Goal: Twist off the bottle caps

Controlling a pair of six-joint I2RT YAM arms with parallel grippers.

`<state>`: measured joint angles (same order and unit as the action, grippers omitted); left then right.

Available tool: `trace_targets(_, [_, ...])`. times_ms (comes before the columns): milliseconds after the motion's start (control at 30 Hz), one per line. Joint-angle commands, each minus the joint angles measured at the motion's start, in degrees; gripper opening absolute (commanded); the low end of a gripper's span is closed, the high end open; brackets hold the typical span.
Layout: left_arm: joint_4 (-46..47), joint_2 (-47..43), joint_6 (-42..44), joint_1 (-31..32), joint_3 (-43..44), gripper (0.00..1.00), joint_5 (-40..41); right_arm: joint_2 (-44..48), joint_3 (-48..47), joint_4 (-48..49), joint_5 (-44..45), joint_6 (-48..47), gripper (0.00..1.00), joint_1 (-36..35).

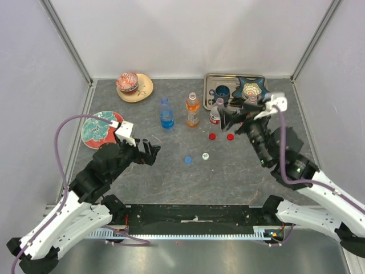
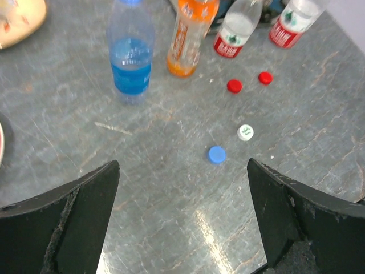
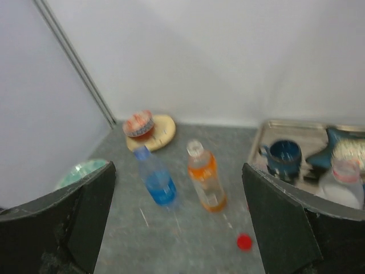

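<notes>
Several bottles stand upright in a row at mid-table: a blue-tinted bottle [image 1: 166,114], an orange-liquid bottle [image 1: 193,111] and a clear red-labelled bottle [image 1: 215,113]. A second clear bottle [image 2: 293,23] shows in the left wrist view. The bottle caps lie loose on the table in front: two red caps [image 1: 212,136] [image 1: 230,136], a white cap [image 1: 205,155] and a blue cap [image 1: 188,160]. My left gripper [image 1: 153,153] is open and empty, left of the blue cap [image 2: 216,154]. My right gripper [image 1: 229,120] hangs open and empty beside the clear bottles, above the red caps.
A metal tray [image 1: 210,85] at the back right holds a blue cup [image 1: 222,92] and a patterned dish [image 1: 251,89]. A tan plate with a patterned bowl [image 1: 128,83] sits at the back left. A red-green plate [image 1: 97,130] lies by the left arm.
</notes>
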<state>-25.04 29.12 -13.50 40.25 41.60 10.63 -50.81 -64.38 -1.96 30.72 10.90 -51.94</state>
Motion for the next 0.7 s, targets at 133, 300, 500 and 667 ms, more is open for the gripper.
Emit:
trace_targets(133, [-0.18, 11.56, -15.31, 0.0, 3.39, 1.0, 5.63, 10.11, 21.39, -11.48, 7.94, 7.47, 0.98, -5.79])
trace_targets(300, [-0.45, 14.73, -19.02, 0.0, 3.31, 1.0, 3.96, 10.91, 24.13, -13.86, 12.07, 9.32, 0.98, -8.79])
trace_targets(500, [-0.45, 15.7, -19.64, 0.0, 2.87, 0.99, 3.08, 6.17, 22.37, -15.88, 15.16, 8.97, 0.98, -9.58])
trace_targets(667, [-0.36, 14.91, -19.64, 0.0, 1.99, 0.99, 4.04, 4.14, 21.75, -16.76, 19.2, 11.69, 0.98, -9.58])
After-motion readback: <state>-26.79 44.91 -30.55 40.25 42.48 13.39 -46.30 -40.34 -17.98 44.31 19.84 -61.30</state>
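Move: From the open right hand, high above the table, the white cap lies about 5 cm to the left and 42 below, level with the hand in reach. On the same table top, the left red cap is roughly 10 cm ahead and 1 left, the right red cap 10 ahead and 7 right, and the blue cap 2 back and 12 left. The left hand has the blue cap some 3 cm ahead, 11 right and 25 below. The empty right hand, already clear of the bottles, drops fast by about 22 cm towards the loose caps and draws back slightly, while its fingers tip downward some 20 degrees and its left side rolls down by a similar amount. The left hand also sinks, some 6 cm, easing forward and to its right towards the blue cap as its fingers tip down about 20 degrees; both grippers stay wide open, well above the table and touching nothing. ##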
